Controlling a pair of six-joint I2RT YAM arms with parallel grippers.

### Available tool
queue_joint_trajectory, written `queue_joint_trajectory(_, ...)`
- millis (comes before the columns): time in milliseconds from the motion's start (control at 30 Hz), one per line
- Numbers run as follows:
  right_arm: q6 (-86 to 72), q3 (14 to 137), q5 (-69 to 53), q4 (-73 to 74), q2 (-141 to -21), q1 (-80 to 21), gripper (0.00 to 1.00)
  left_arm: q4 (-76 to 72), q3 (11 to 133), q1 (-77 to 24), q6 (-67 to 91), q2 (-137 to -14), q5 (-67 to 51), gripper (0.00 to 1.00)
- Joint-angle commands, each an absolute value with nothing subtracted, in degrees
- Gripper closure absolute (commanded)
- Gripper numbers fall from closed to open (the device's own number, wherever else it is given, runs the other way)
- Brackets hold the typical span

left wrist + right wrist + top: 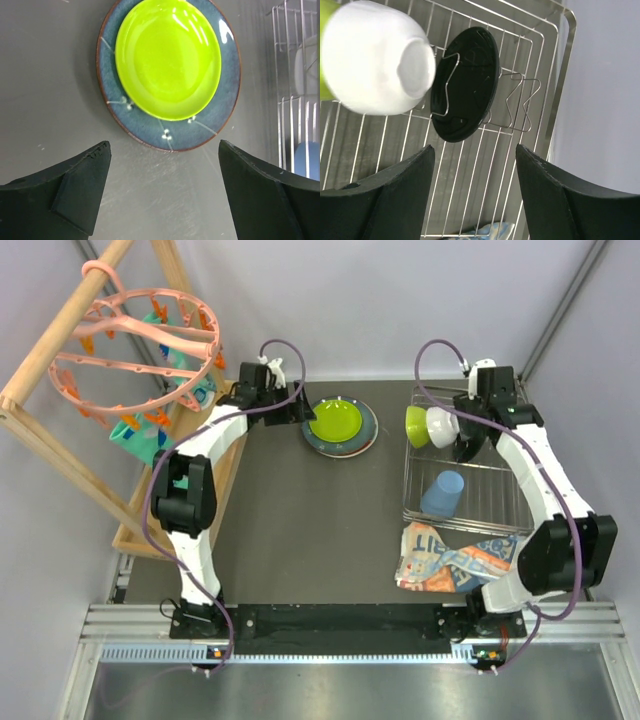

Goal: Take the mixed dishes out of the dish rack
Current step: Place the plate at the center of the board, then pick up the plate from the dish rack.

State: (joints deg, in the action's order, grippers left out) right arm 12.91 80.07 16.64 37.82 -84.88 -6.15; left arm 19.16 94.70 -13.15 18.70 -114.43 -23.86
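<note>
On the table left of the dish rack (512,502) lies a dark teal speckled plate (366,423) with a lime-green plate (336,421) on it; a pink rim (367,448) peeks out beneath. My left gripper (296,410) hovers open at the stack's left edge, nothing between its fingers; its wrist view shows the green plate (168,57) on the teal plate (222,112) just beyond the gripper (165,150). In the rack sit a lime-green piece (416,426), a white bowl (441,426) and a light blue cup (443,492). My right gripper (468,448) hangs open over the rack, right of the white bowl (377,65).
A black round disc (467,82) stands in the rack's wire holder (520,100), ahead of the right gripper (475,155). A printed orange-blue-white packet (455,560) lies at the rack's near end. A wooden frame with a pink clip ring (140,340) stands at the far left.
</note>
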Motion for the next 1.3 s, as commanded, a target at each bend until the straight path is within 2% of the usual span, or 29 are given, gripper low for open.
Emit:
queue_joint_trajectory(0,10.3,83.8,16.7,35.2,-87.0,-4.1,0.35,15.2,91.4,-12.8,13.9,-108.1,-21.9,0.08)
queue_joint_trajectory(700,10.2,88.5,19.5,32.2,-99.7,-1.4,0.49,14.4,87.6,-12.9,12.1,-105.3,-22.9,0.08)
queue_joint_trajectory(900,10.5,89.4,19.5,31.8,-102.0,-0.3,0.56,14.3,87.5,-12.9,11.8,-105.3,-23.0,0.08)
queue_joint_trajectory(1133,10.6,89.8,19.0,31.5,-103.1,-0.3,0.72,14.2,87.6,-12.9,12.2,-105.8,-23.6,0.09)
queue_joint_trajectory(1267,10.2,90.3,18.4,32.2,-103.0,-0.2,0.76,14.2,87.7,-12.9,12.5,-106.1,-24.1,0.09)
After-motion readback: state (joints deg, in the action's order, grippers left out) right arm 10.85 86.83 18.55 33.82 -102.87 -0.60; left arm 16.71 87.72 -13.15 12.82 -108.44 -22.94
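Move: The black plate stands on edge in the rack, its middle about 7 cm ahead of the open right hand, 1 cm to its right and some 13 cm below. The white bowl sits 8 cm to the left of that plate and 2 cm farther out, the green bowl another 6 cm left; the blue cup stands 14 cm nearer than the plate and 7 cm to its left. From the left hand the black plate is roughly 44 cm right and 1 cm ahead, slightly lower. The black plate's upper, near rim is what the right hand goes down to: it sinks about 7 cm while reaching some 5 cm forward and 4 cm right, tipping a little further down and turning slightly clockwise. Its fingers close from two-thirds open to a quarter, coming astride the rim, one either side. The left hand, wide open, backs about 2 cm away from the lime plate. ##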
